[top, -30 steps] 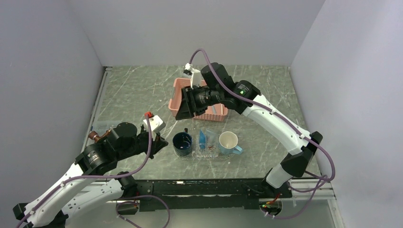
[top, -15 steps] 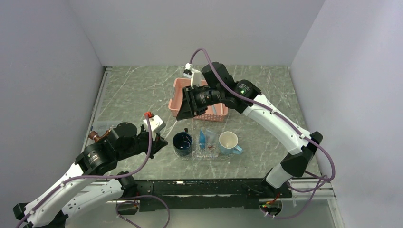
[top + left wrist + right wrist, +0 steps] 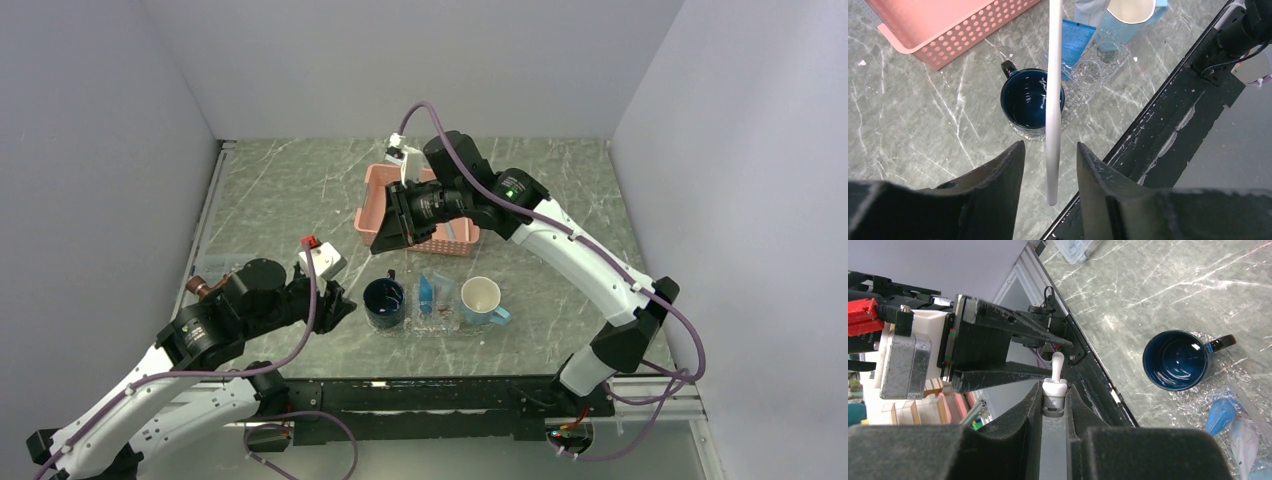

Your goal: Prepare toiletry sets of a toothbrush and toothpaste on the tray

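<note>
A slim pale toothbrush [image 3: 1053,100] hangs in the air between my two grippers. My right gripper [image 3: 1054,391] is shut on its thick white-and-grey end [image 3: 1054,395]. My left gripper [image 3: 1050,167] is open, its jaws standing either side of the handle with a gap on each side. Below, the clear tray [image 3: 442,326] lies on the table with a blue toothpaste tube [image 3: 426,292] lying on it. The same toothpaste [image 3: 1075,40] and tray [image 3: 1100,70] show in the left wrist view.
A dark blue mug [image 3: 384,302] stands at the tray's left end and a pale blue mug [image 3: 482,300] at its right. The pink slatted basket [image 3: 375,190] sits behind them, partly under my right arm. The table's black front rail [image 3: 1168,115] runs close below my left gripper.
My left gripper has opened off the toothbrush handle and shifted slightly. My right gripper has closed onto the toothbrush's thick end.
</note>
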Motion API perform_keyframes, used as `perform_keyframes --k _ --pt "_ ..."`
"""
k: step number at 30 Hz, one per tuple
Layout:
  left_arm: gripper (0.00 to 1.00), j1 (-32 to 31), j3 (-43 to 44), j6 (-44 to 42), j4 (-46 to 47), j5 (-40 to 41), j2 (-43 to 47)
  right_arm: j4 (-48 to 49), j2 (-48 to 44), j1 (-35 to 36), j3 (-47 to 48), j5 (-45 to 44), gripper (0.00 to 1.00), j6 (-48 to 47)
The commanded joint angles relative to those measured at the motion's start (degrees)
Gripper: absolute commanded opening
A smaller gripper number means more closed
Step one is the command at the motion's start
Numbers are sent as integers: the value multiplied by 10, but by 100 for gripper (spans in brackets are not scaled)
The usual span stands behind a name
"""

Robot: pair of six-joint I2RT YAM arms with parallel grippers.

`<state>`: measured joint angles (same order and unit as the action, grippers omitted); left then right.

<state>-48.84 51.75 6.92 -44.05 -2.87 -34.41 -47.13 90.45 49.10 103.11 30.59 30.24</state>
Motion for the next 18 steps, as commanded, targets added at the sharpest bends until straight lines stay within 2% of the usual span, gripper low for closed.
perform_keyframes --k 1,6,16,18 --pt "52 -1 5 1 15 4 7 9 -17 1 -1 2 0 7" --pt "74 0 15 7 18 -9 3 2 -32 1 -9 -10 0 0" --pt "89 -1 11 33 48 -93 -9 -33 -121 1 -77 -76 0 -43" --pt "95 -1 20 40 50 -105 -15 -43 -139 1 -88 -87 0 -59"
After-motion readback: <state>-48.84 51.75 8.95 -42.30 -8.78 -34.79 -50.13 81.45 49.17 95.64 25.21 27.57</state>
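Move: Over the dark blue mug, the right hand already holds the toothbrush. The light blue mug lies about 19 cm to this hand's right, 4 cm farther out and 29 cm below. The dark mug is straight to its left–right line, 3 cm ahead; the blue toothpaste stands 6 cm ahead and 9 cm right. From the left hand, the light mug is some 8 cm ahead, 24 cm right and 20 cm down. Carrying the toothbrush out from between the left fingers, the right hand keeps its pinch near one end and, after a brief pause, speeds off about 4 cm to the right and a little back, towards the light blue mug. The left fingers, already parted, spread almost fully while that hand shifts about 2 cm back and to the right. ##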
